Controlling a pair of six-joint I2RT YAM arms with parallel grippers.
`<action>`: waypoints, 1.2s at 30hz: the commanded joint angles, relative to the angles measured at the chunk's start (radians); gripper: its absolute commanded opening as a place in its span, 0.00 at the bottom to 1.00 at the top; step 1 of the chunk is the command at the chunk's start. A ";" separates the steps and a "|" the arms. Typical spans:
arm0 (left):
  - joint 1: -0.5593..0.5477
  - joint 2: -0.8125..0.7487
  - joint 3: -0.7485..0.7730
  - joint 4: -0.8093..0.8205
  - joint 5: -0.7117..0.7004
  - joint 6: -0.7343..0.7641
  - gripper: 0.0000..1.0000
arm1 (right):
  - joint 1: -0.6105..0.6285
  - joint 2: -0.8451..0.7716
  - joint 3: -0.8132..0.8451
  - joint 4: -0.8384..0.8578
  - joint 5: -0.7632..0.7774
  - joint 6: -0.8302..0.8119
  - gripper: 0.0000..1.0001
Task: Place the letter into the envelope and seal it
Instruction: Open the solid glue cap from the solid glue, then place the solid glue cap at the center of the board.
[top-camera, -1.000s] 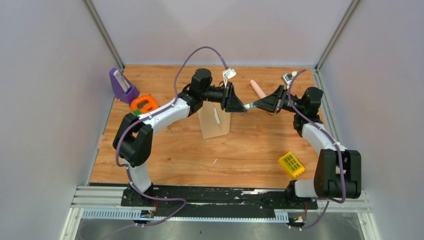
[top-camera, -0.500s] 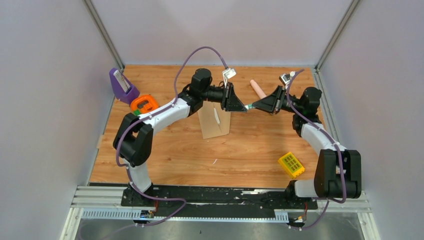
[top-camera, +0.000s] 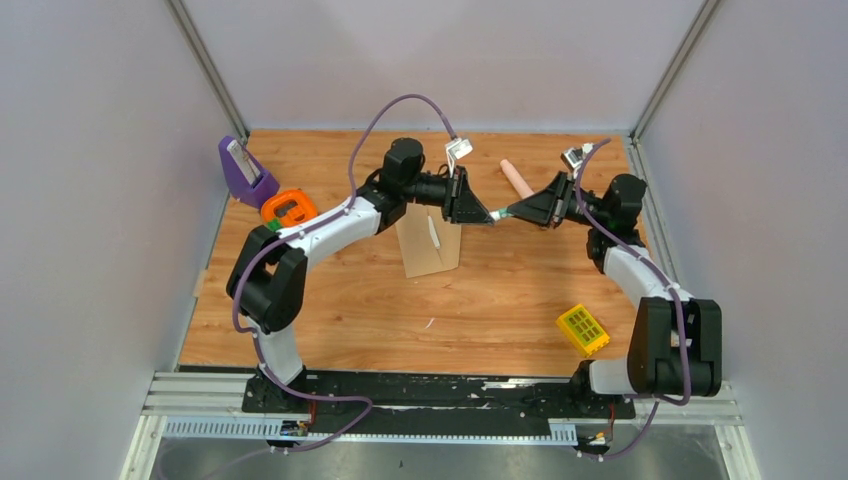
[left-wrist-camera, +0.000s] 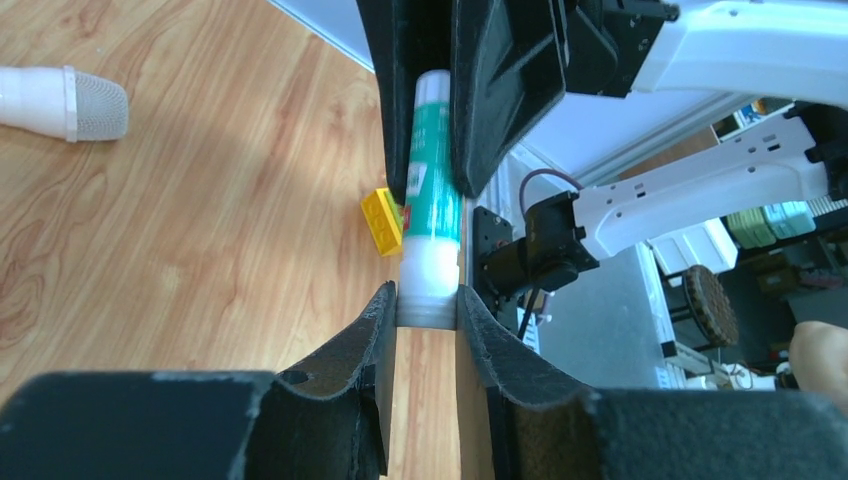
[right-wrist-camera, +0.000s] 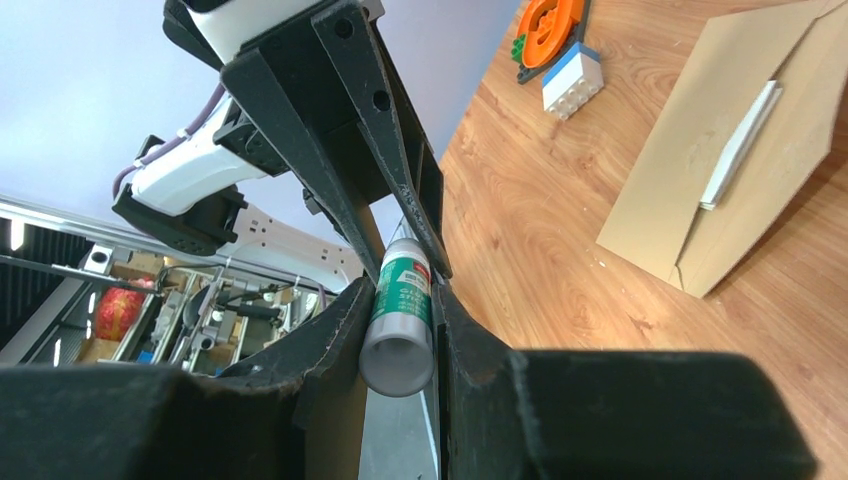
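Observation:
A green-and-white glue stick (top-camera: 500, 213) hangs in the air between both grippers, above the table's back middle. My right gripper (right-wrist-camera: 398, 295) is shut on its grey bottom end. My left gripper (left-wrist-camera: 428, 300) has its fingertips pressed on both sides of the white cap of the glue stick (left-wrist-camera: 432, 200). The tan envelope (top-camera: 428, 240) lies flat on the wood under the left arm's wrist, with its pointed flap open. In the right wrist view the envelope (right-wrist-camera: 700, 190) shows a narrow pale strip of the letter (right-wrist-camera: 740, 145) at its mouth.
A purple holder (top-camera: 245, 172) and an orange tape measure (top-camera: 288, 208) sit at the back left. A pale pink cylinder (top-camera: 516, 178) lies at the back. A yellow brick (top-camera: 583, 330) rests near the right arm's base. A white brick (right-wrist-camera: 572, 80) lies beside the tape measure.
My left gripper's jaws have narrowed onto the glue stick's cap. Both grippers have stayed in place. The envelope has not moved.

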 joint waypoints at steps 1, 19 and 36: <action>0.001 -0.040 -0.033 0.001 0.023 0.056 0.05 | -0.102 0.019 0.031 0.061 -0.031 0.039 0.00; 0.152 -0.083 0.397 -1.364 -0.528 1.198 0.00 | -0.207 -0.100 0.113 -0.272 -0.015 -0.248 0.00; 0.069 0.032 0.296 -1.670 -1.211 1.556 0.02 | -0.210 -0.137 0.111 -0.304 -0.013 -0.288 0.00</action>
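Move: The solid glue spans the two hands at one height, its cap in the left fingers and its body in the right: its middle lies about 3 cm right and 1 cm ahead of the left hand, 2 cm left and 1 cm back of the right. On the table some 23 cm below, the envelope lies 11 cm left and 8 cm ahead of the left hand, the white-blue block 32 cm left and 8 cm ahead; the toy microphone lies 6 cm right and 18 cm ahead of the right hand. The right hand, keeping its grip on the green body, tugs it quickly some 6 cm right and slightly forward out of the cap, turning about 10 degrees clockwise, then stays there with a small tilt and rise. The left hand keeps the cap pinched, first sinks about 5 cm, then sweeps away leftward past the near side of the envelope towards the block, about 29 cm in all, ending lower still as the wrist rolls over until the fingers that pointed right point straight down. ##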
